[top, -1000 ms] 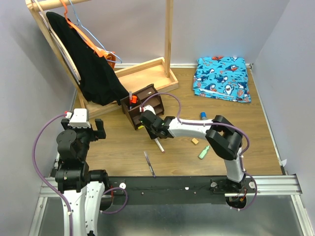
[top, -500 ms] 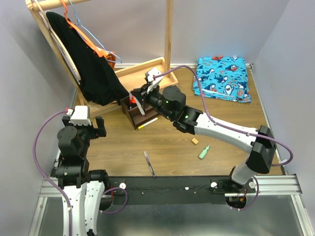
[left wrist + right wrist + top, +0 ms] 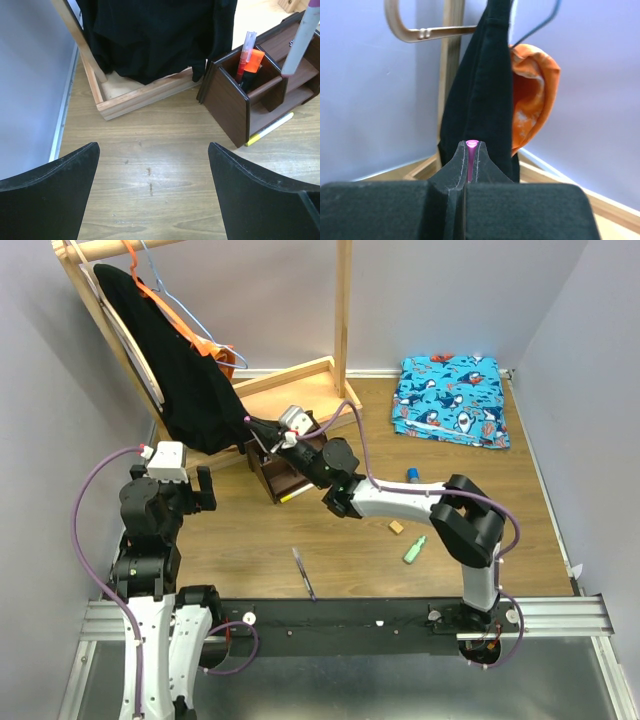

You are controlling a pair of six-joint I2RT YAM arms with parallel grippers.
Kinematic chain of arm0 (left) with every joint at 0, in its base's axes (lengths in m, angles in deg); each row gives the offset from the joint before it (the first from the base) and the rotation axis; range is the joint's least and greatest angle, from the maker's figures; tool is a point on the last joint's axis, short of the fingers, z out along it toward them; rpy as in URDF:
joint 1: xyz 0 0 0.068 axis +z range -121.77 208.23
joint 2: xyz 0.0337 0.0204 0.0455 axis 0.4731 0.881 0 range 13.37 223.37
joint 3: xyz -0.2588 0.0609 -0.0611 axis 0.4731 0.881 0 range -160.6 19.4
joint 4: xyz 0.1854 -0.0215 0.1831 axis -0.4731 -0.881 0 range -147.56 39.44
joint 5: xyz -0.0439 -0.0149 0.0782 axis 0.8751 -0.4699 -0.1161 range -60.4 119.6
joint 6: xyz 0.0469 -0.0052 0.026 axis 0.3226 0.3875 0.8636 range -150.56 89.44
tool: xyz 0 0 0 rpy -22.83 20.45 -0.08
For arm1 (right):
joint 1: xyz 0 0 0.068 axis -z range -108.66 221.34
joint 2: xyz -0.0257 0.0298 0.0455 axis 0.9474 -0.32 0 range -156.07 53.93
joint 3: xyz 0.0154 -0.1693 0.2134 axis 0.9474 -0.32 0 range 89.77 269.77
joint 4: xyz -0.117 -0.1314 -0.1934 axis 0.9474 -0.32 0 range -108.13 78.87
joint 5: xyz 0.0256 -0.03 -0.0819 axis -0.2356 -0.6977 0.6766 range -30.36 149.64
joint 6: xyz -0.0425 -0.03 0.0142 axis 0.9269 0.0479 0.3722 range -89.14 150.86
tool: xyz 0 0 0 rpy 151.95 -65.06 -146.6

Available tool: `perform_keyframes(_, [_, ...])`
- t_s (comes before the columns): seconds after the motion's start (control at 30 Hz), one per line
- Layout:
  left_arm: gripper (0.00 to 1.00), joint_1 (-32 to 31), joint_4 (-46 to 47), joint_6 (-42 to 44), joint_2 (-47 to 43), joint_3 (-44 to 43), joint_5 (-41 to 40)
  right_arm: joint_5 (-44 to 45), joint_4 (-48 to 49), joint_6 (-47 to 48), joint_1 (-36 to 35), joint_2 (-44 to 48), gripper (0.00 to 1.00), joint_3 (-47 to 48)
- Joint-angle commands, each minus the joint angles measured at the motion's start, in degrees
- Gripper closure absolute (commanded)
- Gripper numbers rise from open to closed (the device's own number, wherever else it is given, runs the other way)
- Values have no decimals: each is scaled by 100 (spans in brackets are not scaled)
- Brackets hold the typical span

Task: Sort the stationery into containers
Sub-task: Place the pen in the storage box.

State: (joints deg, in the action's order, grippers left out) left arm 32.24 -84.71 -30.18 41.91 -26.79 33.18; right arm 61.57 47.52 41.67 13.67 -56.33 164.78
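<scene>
The dark brown organiser (image 3: 270, 478) stands left of centre; it also shows in the left wrist view (image 3: 231, 102). A black-orange pen (image 3: 253, 62) stands in its left compartment. My right gripper (image 3: 262, 430) is over the organiser, shut on the pink-white pen (image 3: 471, 146), whose body hangs above the compartments (image 3: 304, 36). The yellow-white pen (image 3: 297, 496) lies against the organiser's front. The purple-grey pen (image 3: 303, 573), tan eraser (image 3: 397, 527), mint highlighter (image 3: 414, 550) and blue-topped tube (image 3: 411, 477) lie on the table. My left gripper (image 3: 203, 490) is open and empty, left of the organiser.
A pale wooden rack frame (image 3: 300, 380) with a black garment (image 3: 180, 370) and orange cloth (image 3: 215, 350) stands just behind the organiser. A blue patterned cloth (image 3: 450, 398) lies at the back right.
My right arm lifted the pink-white pen off the table and swung it up and left, over the organiser. My left arm shifted slightly.
</scene>
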Motion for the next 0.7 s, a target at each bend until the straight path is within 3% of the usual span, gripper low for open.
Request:
perform_keyframes(0.0, [1, 3, -83, 155, 196, -215, -129, -150, 1078, 194, 282, -346, 99, 137])
perform_keyframes(0.67, [1, 12, -30, 243, 451, -214, -173, -79, 753, -378, 450, -1199, 99, 410])
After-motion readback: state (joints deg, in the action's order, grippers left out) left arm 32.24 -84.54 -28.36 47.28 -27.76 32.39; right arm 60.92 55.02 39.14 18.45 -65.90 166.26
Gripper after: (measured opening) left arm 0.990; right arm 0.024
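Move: The right hand already holds the pink-capped pen by its cap end, body hanging down. The storage box's left-end compartment lies about 6 cm ahead of that hand, 1 cm to its right and 25 cm below, with the orange highlighter standing in it some 6 cm ahead and 3 cm right of the hand. The yellow marker lies on the table, level with the hand and about 8 cm right. From the left hand the compartment is roughly 15 cm ahead, 15 cm right and 18 cm below. The right hand carries the hanging pen forward about 5 cm, drifting slightly right at first, to bring it over the storage box's left-end compartment beside the highlighter. As the forward travel runs out it turns into a descent of some 5 cm that eases off at the end, the wrist barely turning and the fingers staying shut on the cap end with their tips still angled up to the forward left. ##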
